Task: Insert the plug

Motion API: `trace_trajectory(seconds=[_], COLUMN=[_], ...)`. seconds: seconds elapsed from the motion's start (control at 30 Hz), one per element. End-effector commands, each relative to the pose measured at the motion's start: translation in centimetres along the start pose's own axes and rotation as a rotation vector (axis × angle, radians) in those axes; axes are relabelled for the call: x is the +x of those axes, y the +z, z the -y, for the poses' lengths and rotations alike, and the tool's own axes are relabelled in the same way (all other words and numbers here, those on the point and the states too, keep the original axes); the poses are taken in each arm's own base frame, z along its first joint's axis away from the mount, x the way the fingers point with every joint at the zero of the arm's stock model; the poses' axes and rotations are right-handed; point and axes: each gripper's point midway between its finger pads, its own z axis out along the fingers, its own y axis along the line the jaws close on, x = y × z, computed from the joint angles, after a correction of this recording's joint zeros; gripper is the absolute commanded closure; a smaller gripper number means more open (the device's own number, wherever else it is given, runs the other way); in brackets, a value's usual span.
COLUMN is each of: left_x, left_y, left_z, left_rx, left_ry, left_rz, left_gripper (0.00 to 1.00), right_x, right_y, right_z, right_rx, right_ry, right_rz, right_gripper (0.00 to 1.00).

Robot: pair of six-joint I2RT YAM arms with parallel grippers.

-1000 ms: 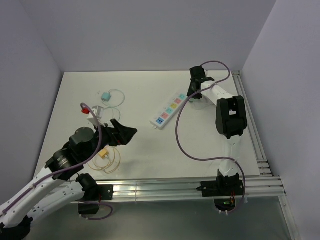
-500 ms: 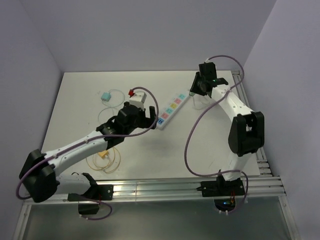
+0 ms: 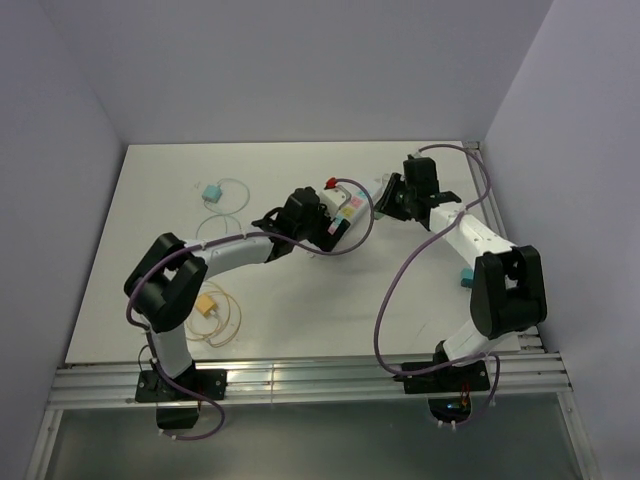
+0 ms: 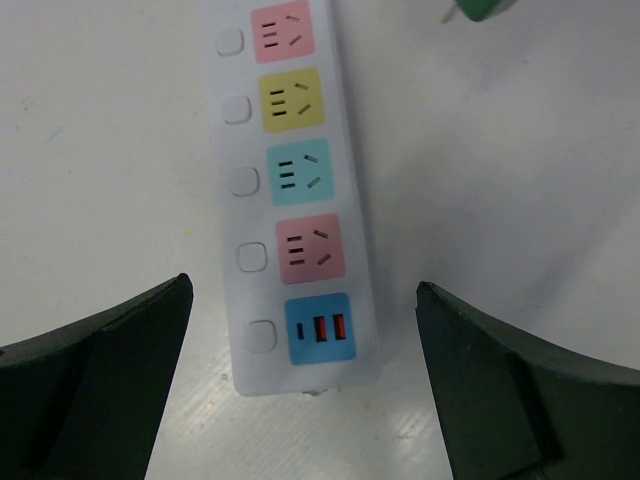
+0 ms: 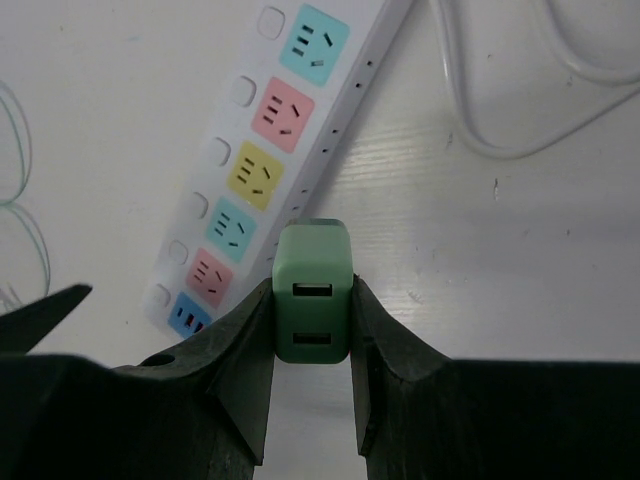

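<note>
A white power strip (image 4: 300,190) with pink, yellow, teal and blue sockets lies flat on the table. Its blue USB end sits between the wide-open fingers (image 4: 100,380) of my left gripper (image 4: 305,390), which touch nothing. In the top view my left gripper (image 3: 328,222) covers the near end of the power strip (image 3: 348,207). My right gripper (image 5: 312,330) is shut on a green plug (image 5: 312,290) with two USB ports facing the camera. It hovers just right of the strip's (image 5: 270,170) far end. The plug's tip (image 4: 480,8) shows in the left wrist view. My right gripper (image 3: 388,200) is beside the strip.
The strip's white cable (image 5: 520,110) loops on the table behind the right gripper. A teal plug (image 3: 212,192) and a yellow plug (image 3: 207,303) lie at the left with thin coiled cables. A small teal item (image 3: 466,277) rests near the right rail (image 3: 520,300).
My left arm has swung from the near left across to the power strip, open the whole way. My right gripper, still shut on the green plug, has come nearer to the strip.
</note>
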Motion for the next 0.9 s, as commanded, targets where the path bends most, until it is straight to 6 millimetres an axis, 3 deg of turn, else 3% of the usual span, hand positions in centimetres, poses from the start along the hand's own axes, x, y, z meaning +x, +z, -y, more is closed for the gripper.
trace_trajectory(seconds=[0.0,0.23,0.53,0.87], left_x=[-3.4,-1.4,0.8,4.9], left_y=[0.9,3.1,5.4,7.7], left_z=[-1.3,-2.0,-1.1,-1.2], left_rx=[-0.007,0.04,0.105,0.079], left_ry=[0.082,0.06,0.034,-0.006], left_rz=[0.1,0.044,-0.016,-0.151], left_gripper=[0.01,0.01,0.01,0.06], right_x=[-2.6,-2.2,-2.5,-2.4], right_y=[-2.0,-2.4,-3.1,-3.2], right_z=[-2.9,-1.8,-1.5,-0.9], right_rx=[-0.139,-0.101,-0.091,-0.084], right_ry=[-0.004,0.0,-0.016,-0.022], right_rz=[0.11,0.125,0.155,0.163], right_gripper=[1.0,1.0,1.0,1.0])
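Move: The near, USB end of the power strip is about 4 cm ahead of my open left hand, 1 cm to its right and some 9 cm below. The green plug in my right hand is about 4 cm ahead, 11 cm right and 1 cm above that left hand. From my right hand, the strip's middle lies around 5 cm ahead, 7 cm left and 11 cm below; the white cord is some 11 cm ahead, 8 cm right and 12 cm down. I bring my open left hand down about 8 cm and forward some 4 cm onto the USB end of the strip, tipping it slightly downward, so that the fingers come to either side of the strip around the lower pink socket and just begin to close. My right hand keeps its grip on the green plug, easing up and back a centimetre or so. ##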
